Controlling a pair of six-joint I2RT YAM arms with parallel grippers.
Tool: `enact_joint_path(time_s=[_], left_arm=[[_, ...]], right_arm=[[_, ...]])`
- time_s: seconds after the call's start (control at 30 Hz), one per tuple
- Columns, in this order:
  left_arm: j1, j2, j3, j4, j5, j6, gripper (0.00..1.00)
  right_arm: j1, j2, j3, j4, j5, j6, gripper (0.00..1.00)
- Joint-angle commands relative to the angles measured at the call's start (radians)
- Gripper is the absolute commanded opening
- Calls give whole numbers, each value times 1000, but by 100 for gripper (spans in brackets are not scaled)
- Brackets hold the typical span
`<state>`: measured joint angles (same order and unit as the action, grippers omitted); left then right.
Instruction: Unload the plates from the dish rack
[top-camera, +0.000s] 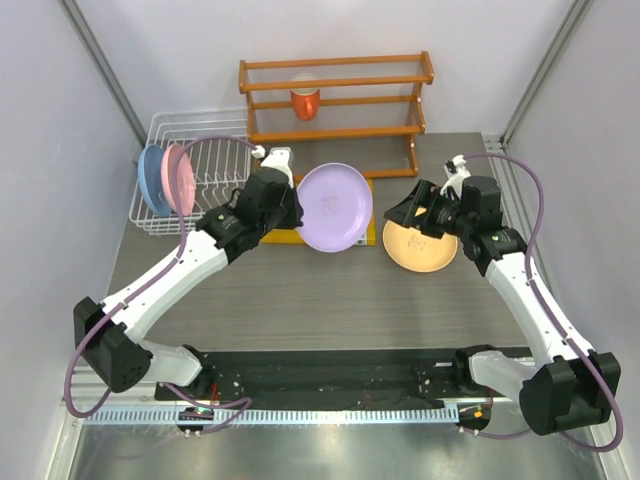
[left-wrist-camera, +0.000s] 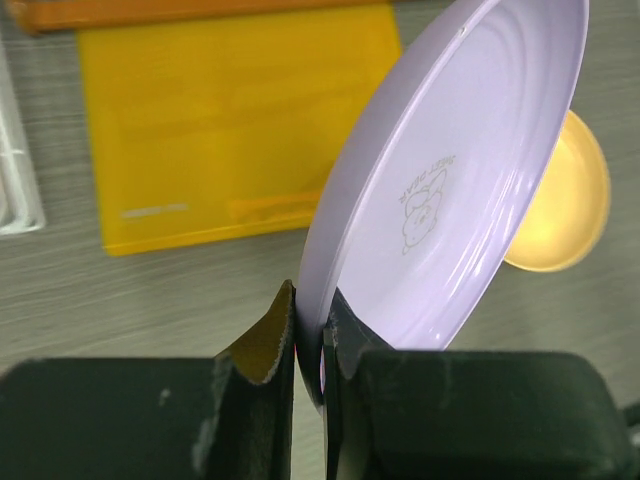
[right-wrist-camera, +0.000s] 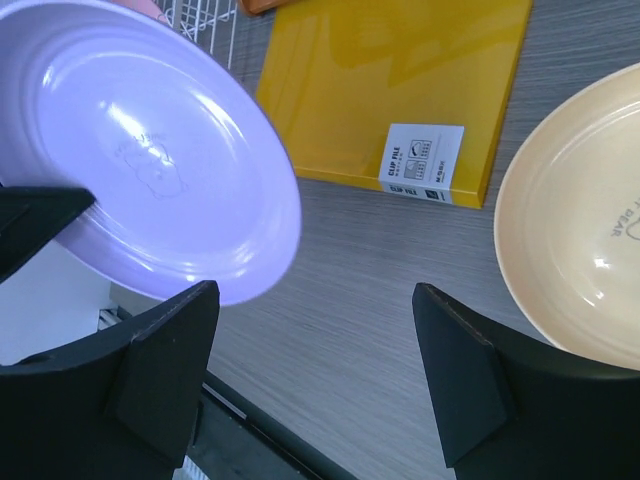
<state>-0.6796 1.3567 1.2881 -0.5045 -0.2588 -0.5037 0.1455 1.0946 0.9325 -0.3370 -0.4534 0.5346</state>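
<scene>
My left gripper (top-camera: 292, 200) (left-wrist-camera: 310, 322) is shut on the rim of the lilac plate (top-camera: 335, 207) (left-wrist-camera: 450, 180), holding it tilted above the table's middle. The lilac plate (right-wrist-camera: 150, 160) also fills the upper left of the right wrist view. A peach-orange plate (top-camera: 420, 246) (right-wrist-camera: 590, 240) (left-wrist-camera: 565, 200) lies flat on the table to the right. My right gripper (top-camera: 405, 212) (right-wrist-camera: 315, 292) hangs open over bare table at that plate's left edge, with nothing between its fingers. In the white wire dish rack (top-camera: 215, 125) at the back left, a pink plate (top-camera: 179, 178) and a light blue plate (top-camera: 152, 178) stand on edge.
A yellow clip file (top-camera: 283, 236) (left-wrist-camera: 230, 120) (right-wrist-camera: 400, 90) lies flat under and behind the lilac plate. The orange wooden shelf rack (top-camera: 335, 132) stands at the back with an orange cup (top-camera: 305, 102) on it. Grey walls close in both sides.
</scene>
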Motion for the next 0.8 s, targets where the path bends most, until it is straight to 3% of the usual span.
enact_joint_path(time_s=[0.0,0.23,0.33,0.37,0.47,0.5,0.53,0.6,0.63,0.67,0.77], left_arm=[[-41,-19,4,127,96,-75,0],[-72,-13,-38,214,177,-108,0],[-77,-13,-59,231,190,-122,0],[-78,-14,-65,236,190,-125,0],[-80,-25,-88,251,187,-127,0],[-80,-31,-101,262,187,-127,0],[-78,-34,-105,265,176,-127,1],[-78,-37,-111,265,164,-119,14],[-80,-41,-111,264,146,-113,32],[-78,-41,-111,259,138,-98,42],[-78,-45,-110,227,93,-61,63]], right_arm=[[35,4,-9,82,-1,44,84],[52,50,-44,110,22,47,78],[55,62,-57,110,36,41,53],[55,62,-60,108,38,38,39],[54,59,-64,110,38,36,20],[55,57,-64,110,42,36,9],[55,50,-66,107,45,38,6],[55,42,-66,90,90,38,3],[54,34,-64,78,119,34,1],[48,25,-58,66,143,31,1],[-4,21,-52,3,219,25,1]])
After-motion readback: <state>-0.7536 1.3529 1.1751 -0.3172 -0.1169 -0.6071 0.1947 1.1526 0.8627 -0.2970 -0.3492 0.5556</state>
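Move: The left fingers already hold the purple plate by its left rim, its middle about 7 cm right of them and 4 ahead; the open right gripper waits some 20 cm to their right, at about the same height. From the right hand, the plate's middle lies about 13 cm left and 3 ahead, roughly level. The cream plate lies flat 8 cm right, 3 ahead and 17 below the right hand, the yellow file about 15 left, 9 ahead and equally far below. The left hand carries the purple plate about 6 cm right and a little back towards the right gripper, turning some 10 degrees clockwise with its right side rising, while the right hand edges slightly left and then sinks about 4 cm so that its open fingers straddle the free right rim. The right fingers shut and pinch that rim while the left hand holds nearly still, then the left fingers open to about half and let go of the opposite rim as the right hand starts easing back to the right. ##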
